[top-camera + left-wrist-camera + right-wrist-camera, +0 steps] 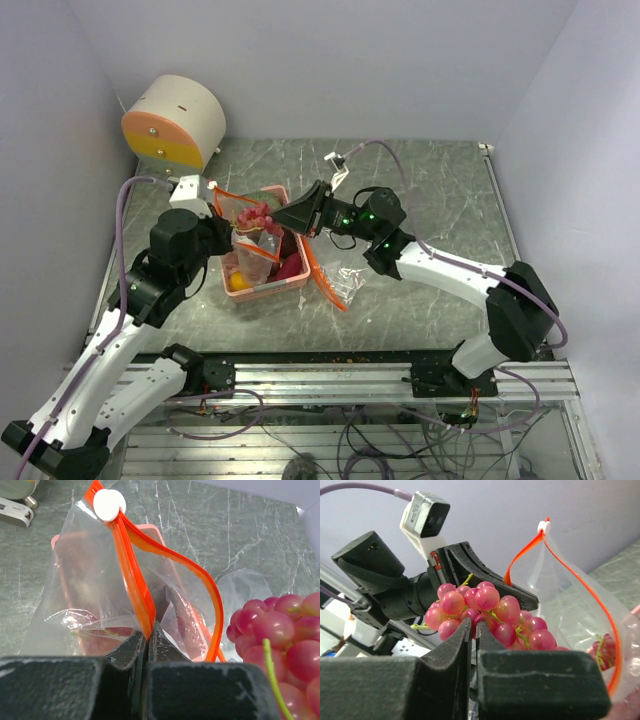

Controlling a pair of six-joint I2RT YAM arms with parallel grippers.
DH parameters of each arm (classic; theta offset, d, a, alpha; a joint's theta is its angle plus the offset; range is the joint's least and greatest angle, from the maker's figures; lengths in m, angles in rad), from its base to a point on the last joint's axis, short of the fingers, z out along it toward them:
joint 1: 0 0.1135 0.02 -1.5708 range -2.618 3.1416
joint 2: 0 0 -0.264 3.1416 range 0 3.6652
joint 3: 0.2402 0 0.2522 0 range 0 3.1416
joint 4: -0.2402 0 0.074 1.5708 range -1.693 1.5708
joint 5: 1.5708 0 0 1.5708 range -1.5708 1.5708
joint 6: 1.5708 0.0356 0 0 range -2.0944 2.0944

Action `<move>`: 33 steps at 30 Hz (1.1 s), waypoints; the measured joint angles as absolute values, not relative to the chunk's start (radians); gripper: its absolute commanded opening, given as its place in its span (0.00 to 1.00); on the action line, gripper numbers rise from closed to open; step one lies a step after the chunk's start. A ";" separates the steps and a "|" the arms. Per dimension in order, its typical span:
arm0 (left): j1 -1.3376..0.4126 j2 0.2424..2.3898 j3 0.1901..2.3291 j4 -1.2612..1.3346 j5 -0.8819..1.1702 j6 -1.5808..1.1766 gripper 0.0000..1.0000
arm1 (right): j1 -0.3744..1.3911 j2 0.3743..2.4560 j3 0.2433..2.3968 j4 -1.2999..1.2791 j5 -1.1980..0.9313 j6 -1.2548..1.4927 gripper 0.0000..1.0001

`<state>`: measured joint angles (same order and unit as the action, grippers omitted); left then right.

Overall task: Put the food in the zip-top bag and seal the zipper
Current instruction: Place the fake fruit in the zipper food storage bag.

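The zip-top bag (335, 280) of clear crinkly plastic is lifted over the pink basket (258, 293), its mouth gaping. My left gripper (149, 628) is shut on the orange-red zipper (131, 570), below the white slider (109, 504). In the top view the left gripper (228, 215) stands at the basket's left side. My right gripper (474, 625) is shut on a bunch of red grapes (487, 607), held beside the bag's mouth (570, 600). From above, the right gripper (277, 217) carries the grapes (252, 216) over the basket. Yellow fruit (238, 282) and a magenta piece (292, 268) lie in the basket.
A beige drum with an orange and yellow face (175, 122) stands at the back left on the grey marbled table (430, 190). White walls close in on three sides. A metal rail (330, 375) runs along the near edge.
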<state>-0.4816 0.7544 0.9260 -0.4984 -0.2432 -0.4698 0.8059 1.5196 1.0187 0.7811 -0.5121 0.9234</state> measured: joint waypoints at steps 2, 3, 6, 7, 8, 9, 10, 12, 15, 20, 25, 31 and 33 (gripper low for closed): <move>-0.482 0.751 0.925 -0.498 -0.243 -0.471 0.07 | 0.806 1.544 1.019 0.838 -0.534 0.968 0.00; -0.482 0.747 0.922 -0.498 -0.243 -0.472 0.07 | 0.806 1.560 1.019 0.874 -0.545 0.993 0.00; -0.482 0.735 0.918 -0.500 -0.243 -0.472 0.07 | 0.807 1.596 1.019 0.922 -0.558 1.036 0.00; -0.482 0.731 0.919 -0.500 -0.243 -0.472 0.07 | 0.808 1.607 1.019 0.925 -0.558 1.042 0.00; -0.482 0.726 0.918 -0.500 -0.242 -0.472 0.07 | 0.810 1.615 1.019 0.924 -0.558 1.045 0.00; -0.482 0.721 0.918 -0.500 -0.241 -0.472 0.07 | 0.813 1.623 1.019 0.920 -0.553 1.045 0.00; -0.482 0.715 0.919 -0.500 -0.238 -0.472 0.07 | 0.814 1.630 1.019 0.914 -0.547 1.045 0.00; -0.482 0.702 0.918 -0.499 -0.228 -0.474 0.07 | 0.819 1.645 1.019 0.899 -0.530 1.037 0.00; -0.482 0.677 0.918 -0.498 -0.193 -0.480 0.07 | 0.827 1.660 1.019 0.841 -0.489 1.005 0.00; -0.482 0.659 0.918 -0.500 -0.136 -0.487 0.07 | 0.869 1.663 1.080 0.632 -0.345 0.868 0.00; -0.482 0.657 0.919 -0.505 -0.099 -0.492 0.07 | 0.945 1.664 1.189 0.398 -0.150 0.699 0.00; -0.482 0.665 0.926 -0.524 -0.091 -0.496 0.07 | 0.963 1.663 1.229 0.276 -0.051 0.592 0.46; -0.482 0.672 0.929 -0.537 -0.110 -0.498 0.07 | 0.962 1.655 1.224 0.253 -0.035 0.564 0.49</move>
<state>-0.4816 0.6716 0.9287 -0.5369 -0.1101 -0.4976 0.9623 1.6550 1.2236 0.2531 -0.0353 0.5640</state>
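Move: The grapes are already in the right gripper. The open bag mouth they go to lies about 5 cm ahead of that hand, 5 cm to its left and 6 cm below. The basket's middle is some 8 cm ahead, 5 cm left and 22 cm below it. From the left gripper, already pinching the zipper rim, the mouth is about 4 cm ahead, 5 cm right and roughly level, with the white slider some 8 cm ahead and 2 cm left. Lower the right gripper about 10 cm into the bag's mouth with the grapes, bearing forward and left some 4 cm each, while its left-pointing fingers tip down and swing clockwise, roughly 30 degrees; then open them partway to let the bunch go. Keep the left gripper's pinch on the orange rim, easing it back and slightly up with a small clockwise turn. ##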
